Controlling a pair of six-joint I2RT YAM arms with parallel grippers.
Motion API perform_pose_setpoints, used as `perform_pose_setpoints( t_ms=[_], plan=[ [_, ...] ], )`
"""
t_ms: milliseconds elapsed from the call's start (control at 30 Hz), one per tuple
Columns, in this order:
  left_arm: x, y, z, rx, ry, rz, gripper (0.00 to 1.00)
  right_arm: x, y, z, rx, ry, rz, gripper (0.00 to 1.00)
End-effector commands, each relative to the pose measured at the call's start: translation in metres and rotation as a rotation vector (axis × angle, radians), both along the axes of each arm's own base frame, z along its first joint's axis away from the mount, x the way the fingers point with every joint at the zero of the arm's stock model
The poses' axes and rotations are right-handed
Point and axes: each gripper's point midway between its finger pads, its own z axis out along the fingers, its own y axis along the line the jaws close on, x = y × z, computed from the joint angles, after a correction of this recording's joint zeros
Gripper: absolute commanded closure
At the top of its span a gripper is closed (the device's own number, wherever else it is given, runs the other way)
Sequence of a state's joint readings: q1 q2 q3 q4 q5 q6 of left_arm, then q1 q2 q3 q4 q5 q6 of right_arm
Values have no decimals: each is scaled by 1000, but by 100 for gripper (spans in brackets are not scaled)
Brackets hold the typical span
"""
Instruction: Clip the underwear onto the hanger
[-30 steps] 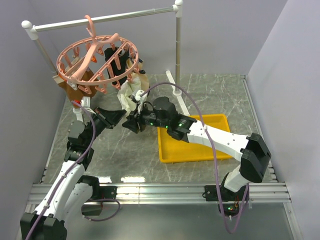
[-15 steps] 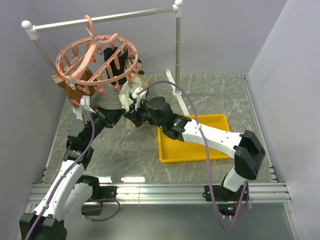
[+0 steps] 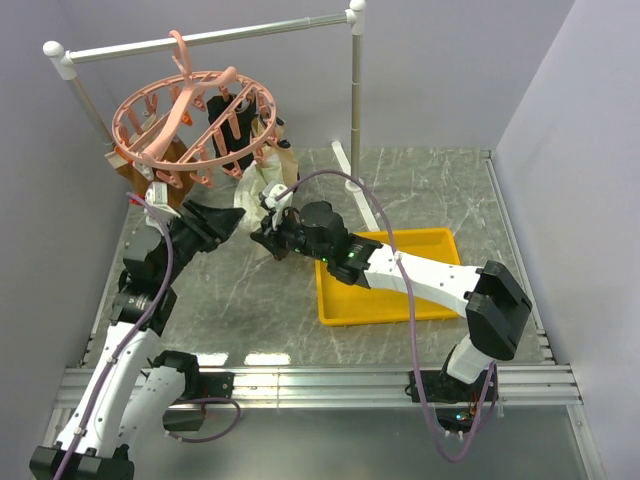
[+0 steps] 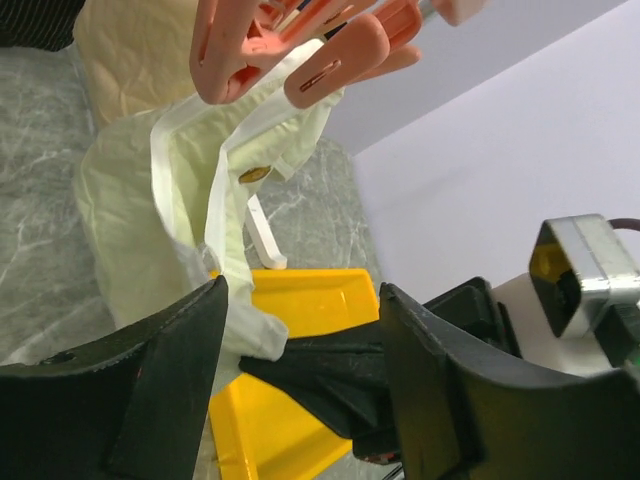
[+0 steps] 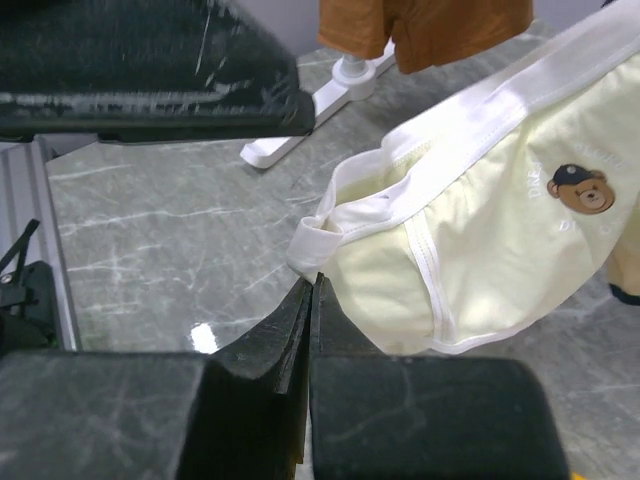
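The pink hanger (image 3: 195,120) hangs by its hook from the rail. The pale cream underwear (image 3: 256,190) droops below its near-right clips. In the left wrist view the white waistband of the underwear (image 4: 180,200) runs up into a pink clip (image 4: 320,85). My left gripper (image 4: 300,300) stands open just left of the fabric (image 3: 232,224), with nothing between its fingers. My right gripper (image 5: 312,285) is shut, pinching a fold of the waistband at the lower edge of the underwear (image 5: 480,230), which shows a small bear print. In the top view the right gripper (image 3: 260,237) sits under the garment.
The white-and-grey rail (image 3: 200,38) and its right post (image 3: 355,100) stand at the back, the post's base (image 5: 320,110) on the marble. Brown (image 3: 135,165), black (image 3: 232,125) and tan (image 3: 278,152) garments hang on the hanger. A yellow tray (image 3: 440,240) lies under the right arm.
My left gripper has opened and drawn back up to the left. My right gripper has closed on the underwear's waistband and shifted slightly left.
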State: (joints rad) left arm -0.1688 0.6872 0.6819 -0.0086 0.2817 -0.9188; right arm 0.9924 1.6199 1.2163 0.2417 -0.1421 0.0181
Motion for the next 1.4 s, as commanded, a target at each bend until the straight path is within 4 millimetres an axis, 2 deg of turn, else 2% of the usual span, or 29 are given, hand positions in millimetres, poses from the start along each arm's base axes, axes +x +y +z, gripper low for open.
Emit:
perform_pose_setpoints(
  t_ms=[0,100,267,433,500,700,867,967,1067,1100,1133,1167,1200,1267,1300,1367],
  plan=[
    [-5,6,-3,60,42,17,32,1,-4,38,72,-105,-24,100],
    [-7,9,-22,101,99,26,32,1,-5,40,73,-122,-37,100],
    [-12,1,-42,91,144,-24,32,-2,1,40,56,-140,-30,100],
    [-12,-6,-34,88,92,-52,31,-5,9,36,32,-152,-27,100],
    [-11,-7,-37,89,100,-55,33,-5,11,35,31,-149,-28,100],
    [-7,-11,-44,86,102,-64,42,-6,18,37,27,-150,-29,100],
    [-5,-10,-52,94,123,-55,64,-5,22,43,35,-147,-32,100],
    [-6,-9,-50,99,113,-50,80,-6,17,42,20,-155,-28,93],
    [-7,-9,-49,107,105,-55,93,-11,7,46,16,-184,1,77],
    [-8,-10,-49,112,100,-59,96,-8,0,48,17,-194,7,68],
    [-8,-9,-50,120,96,-60,100,-6,-6,51,21,-206,24,65],
    [-9,-9,-51,128,92,-61,100,-6,-12,48,3,-240,60,62],
    [-10,-10,-49,136,74,-73,100,-17,-16,61,31,-282,147,57],
    [-14,-13,-51,168,44,-103,100,-5,-32,70,0,-414,201,52],
    [-17,-17,-50,175,21,-136,99,-11,-33,72,3,-450,289,48],
    [-20,-20,-50,225,-22,-176,97,4,-43,76,-51,-564,348,45]
  ],
)
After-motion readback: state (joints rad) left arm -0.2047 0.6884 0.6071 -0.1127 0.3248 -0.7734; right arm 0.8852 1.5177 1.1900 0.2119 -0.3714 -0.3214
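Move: The underwear's free waistband corner, already pinched in the right hand's fingertips, lies about 5 cm below the open left hand, some 2 cm to its right and level with it fore and aft. From the left hand, the hanger clip holding the underwear's other end is about 8 cm ahead, 3 cm right and 8 cm up; the beige shorts hang some 14 cm ahead and 7 cm right, at roughly hand height. For the right hand, the corner is right at its pads, 1 cm left. The left fingers close on the free waistband corner and pinch it beside the right gripper, after the left hand sinks about 5 cm to it with a slight downward tip. Only then does the right hand, which has kept its hold nearly in place, open, let go and draw off about 5 cm to its right and some 3 cm up, while the left starts to ease lower. ##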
